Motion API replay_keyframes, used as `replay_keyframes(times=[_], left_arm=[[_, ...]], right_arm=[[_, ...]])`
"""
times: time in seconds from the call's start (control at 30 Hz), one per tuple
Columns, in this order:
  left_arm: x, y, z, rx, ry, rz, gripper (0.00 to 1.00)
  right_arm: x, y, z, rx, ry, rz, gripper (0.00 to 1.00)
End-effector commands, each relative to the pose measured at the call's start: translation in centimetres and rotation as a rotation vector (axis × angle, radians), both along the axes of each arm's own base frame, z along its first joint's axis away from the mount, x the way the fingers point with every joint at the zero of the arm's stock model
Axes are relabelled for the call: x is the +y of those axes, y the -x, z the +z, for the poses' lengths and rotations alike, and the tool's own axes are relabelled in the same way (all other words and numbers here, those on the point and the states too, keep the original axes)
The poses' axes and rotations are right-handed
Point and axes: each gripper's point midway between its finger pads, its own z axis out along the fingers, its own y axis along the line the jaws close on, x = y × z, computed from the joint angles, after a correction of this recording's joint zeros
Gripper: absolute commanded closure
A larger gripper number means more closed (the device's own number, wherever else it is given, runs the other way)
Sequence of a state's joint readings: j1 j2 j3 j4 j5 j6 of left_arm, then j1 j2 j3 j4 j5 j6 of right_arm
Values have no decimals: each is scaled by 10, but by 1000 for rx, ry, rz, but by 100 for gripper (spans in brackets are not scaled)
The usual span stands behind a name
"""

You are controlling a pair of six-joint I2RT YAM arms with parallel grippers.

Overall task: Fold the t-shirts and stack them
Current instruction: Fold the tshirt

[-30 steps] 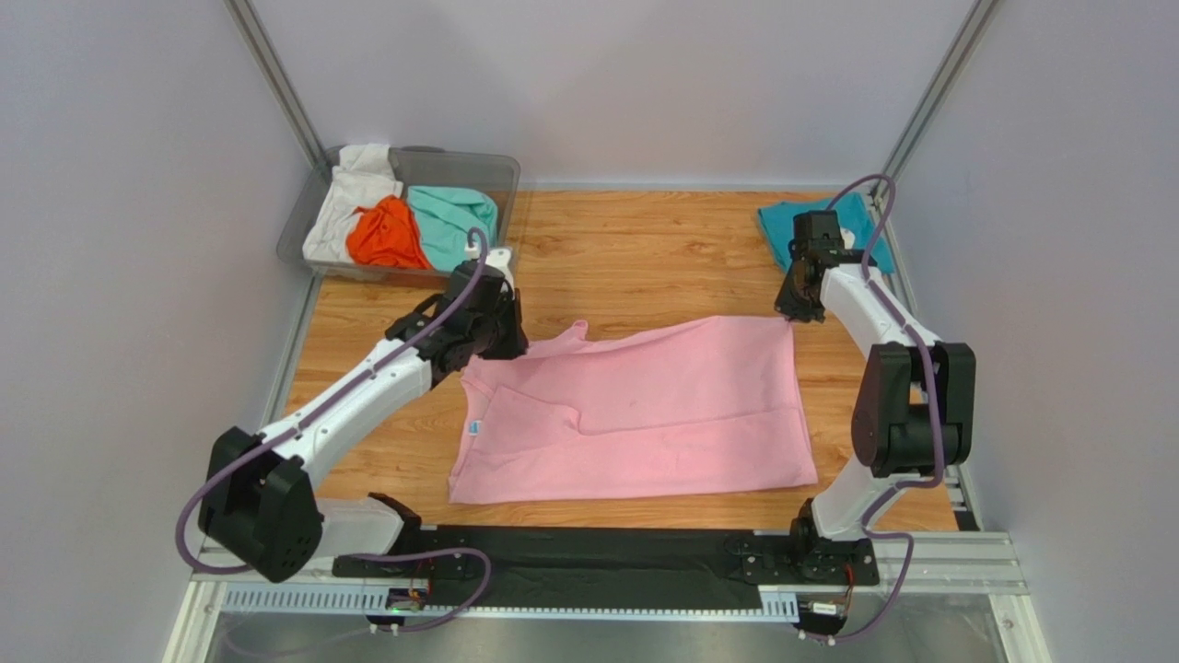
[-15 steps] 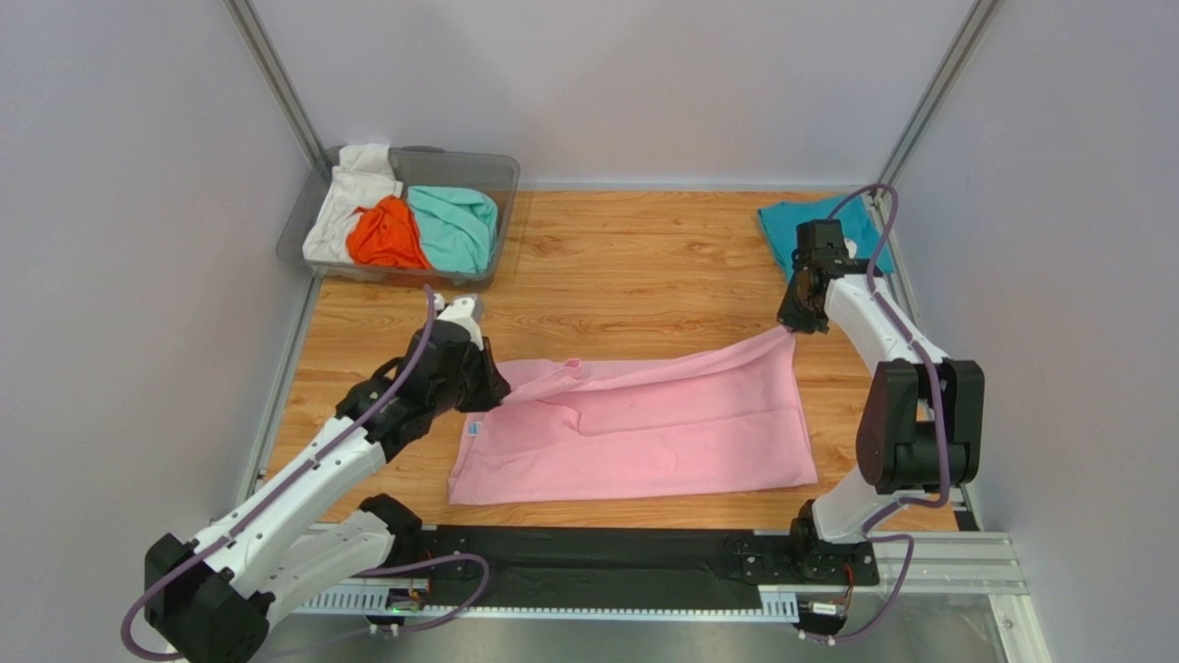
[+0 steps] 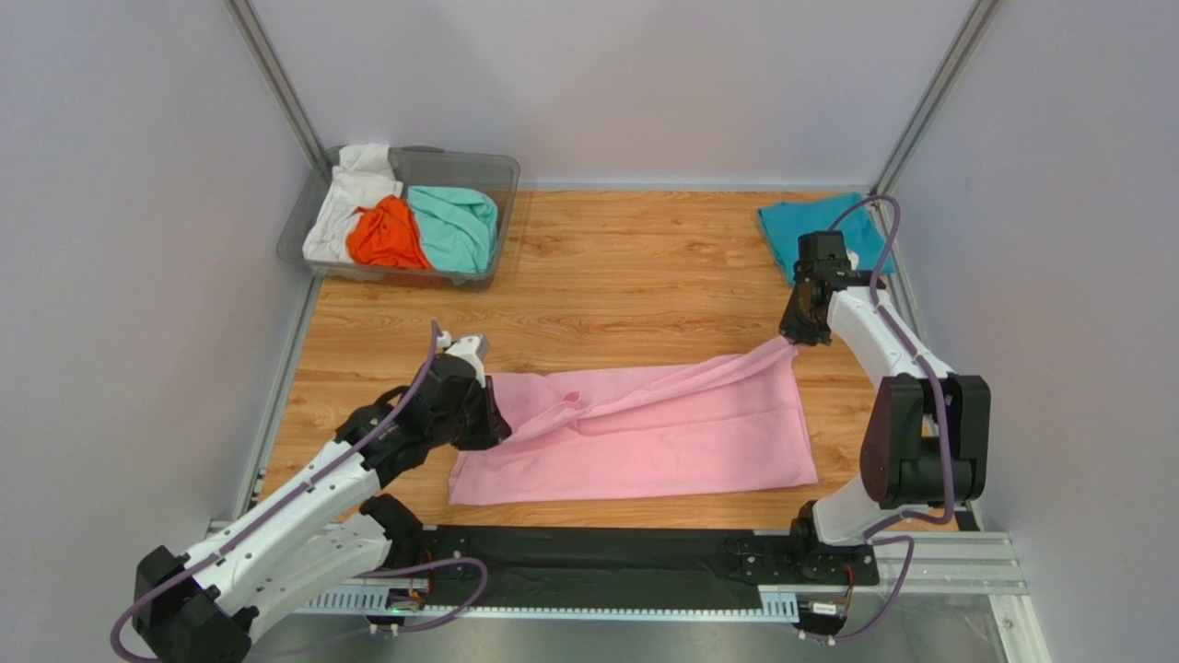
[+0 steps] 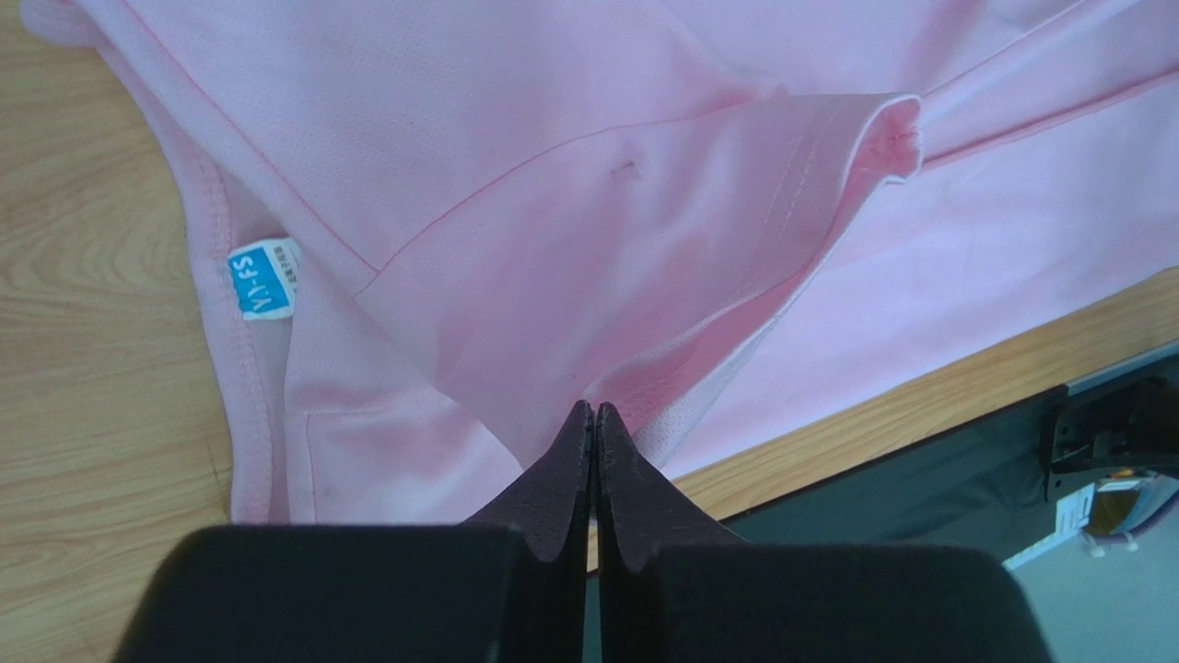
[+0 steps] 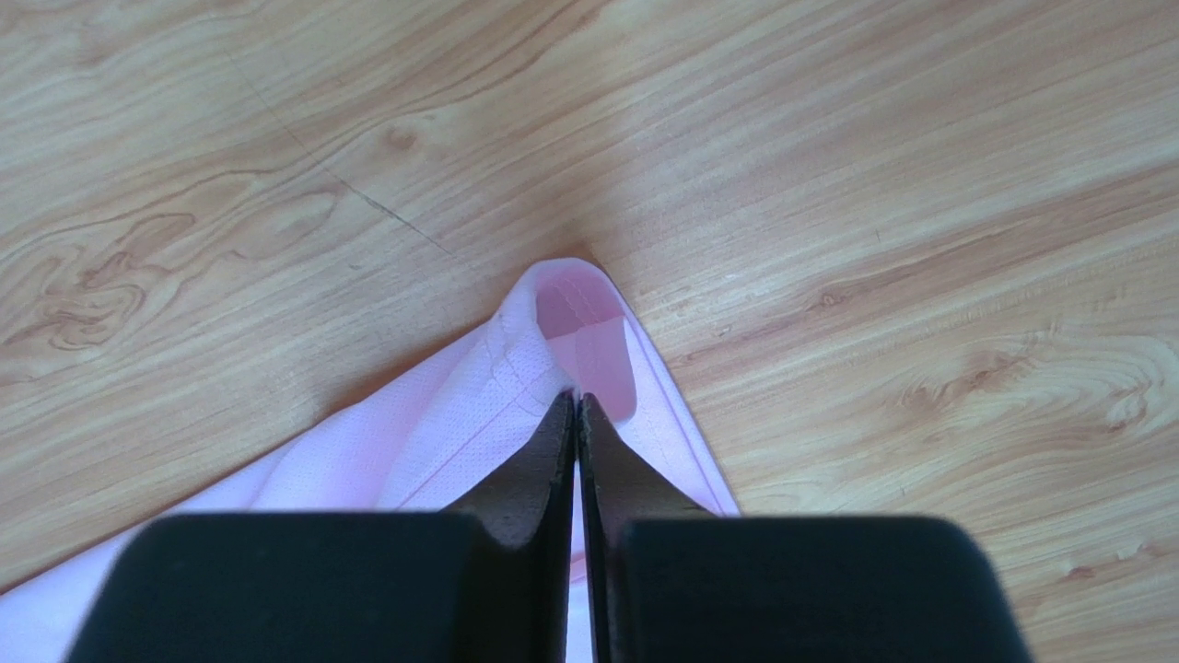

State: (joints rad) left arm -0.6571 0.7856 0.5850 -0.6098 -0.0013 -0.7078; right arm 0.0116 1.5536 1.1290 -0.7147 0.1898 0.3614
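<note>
A light pink t-shirt [image 3: 664, 435] lies stretched across the wooden table [image 3: 623, 276], its far edge lifted and drawn over the lower layer. At the shirt's left end, my left gripper [image 3: 487, 415] is shut on a fold of the pink cloth. In the left wrist view the left gripper [image 4: 595, 410] pinches the pink t-shirt [image 4: 581, 207] at the edge of its sleeve. My right gripper [image 3: 792, 339] is shut on the far right corner. The right wrist view has the right gripper [image 5: 577, 401] nipping the hem of the pink t-shirt [image 5: 457, 415]. A folded teal-blue t-shirt [image 3: 786, 228] lies at the back right.
A clear plastic bin [image 3: 491, 173] at the back left holds white [image 3: 346, 200], orange [image 3: 385, 235] and mint-green [image 3: 457, 221] t-shirts. A black base plate [image 3: 609, 553] runs along the near edge. Walls and metal posts close in both sides.
My left gripper has pulled the shirt's far left edge toward the near side, over the lower layer. The right gripper has come slightly nearer with its corner, and the far edge is now raised.
</note>
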Motion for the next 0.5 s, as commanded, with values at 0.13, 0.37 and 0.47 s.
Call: replay_keyframes(times=[0.13,0.37,0.47], left_arm=[[9,38,-31,165,-13,-5,79],[-2,65,-29,228,83,-77,19],[-2,61,-20,188,98,-71,0]], right_arm=[[-12,27,-11,27,52,-54,79],[-18,49,-8,23,70,-119,49],[-12,49,2,5,31,-112,32]])
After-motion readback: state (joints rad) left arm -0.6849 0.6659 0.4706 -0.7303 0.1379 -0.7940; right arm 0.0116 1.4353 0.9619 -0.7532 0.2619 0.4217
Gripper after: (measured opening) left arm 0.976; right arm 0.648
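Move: The left hand holds the shirt's left sleeve end. The shirt's near edge is some 8 cm straight back and 6 cm below, its near left corner roughly 9 cm back and 10 cm to the left, and the neck label about 3 cm ahead and 6 cm left. The right hand holds the far right hem corner. The earlier fold's edge lies about 7 cm straight back and 4 cm below, the blue folded shirt some 19 cm ahead and 6 cm right. Both hands let go of the pink cloth as they lay it down. The left brings the sleeve end back about 6 cm towards the near edge while sinking some 4 cm, its fingers tipping about 10 degrees steeper and opening wide from partway on; the right draws the hem corner back roughly 5 cm and a little down to the earlier fold's edge, its fingers opening about two thirds. Both lift slightly at the end. ##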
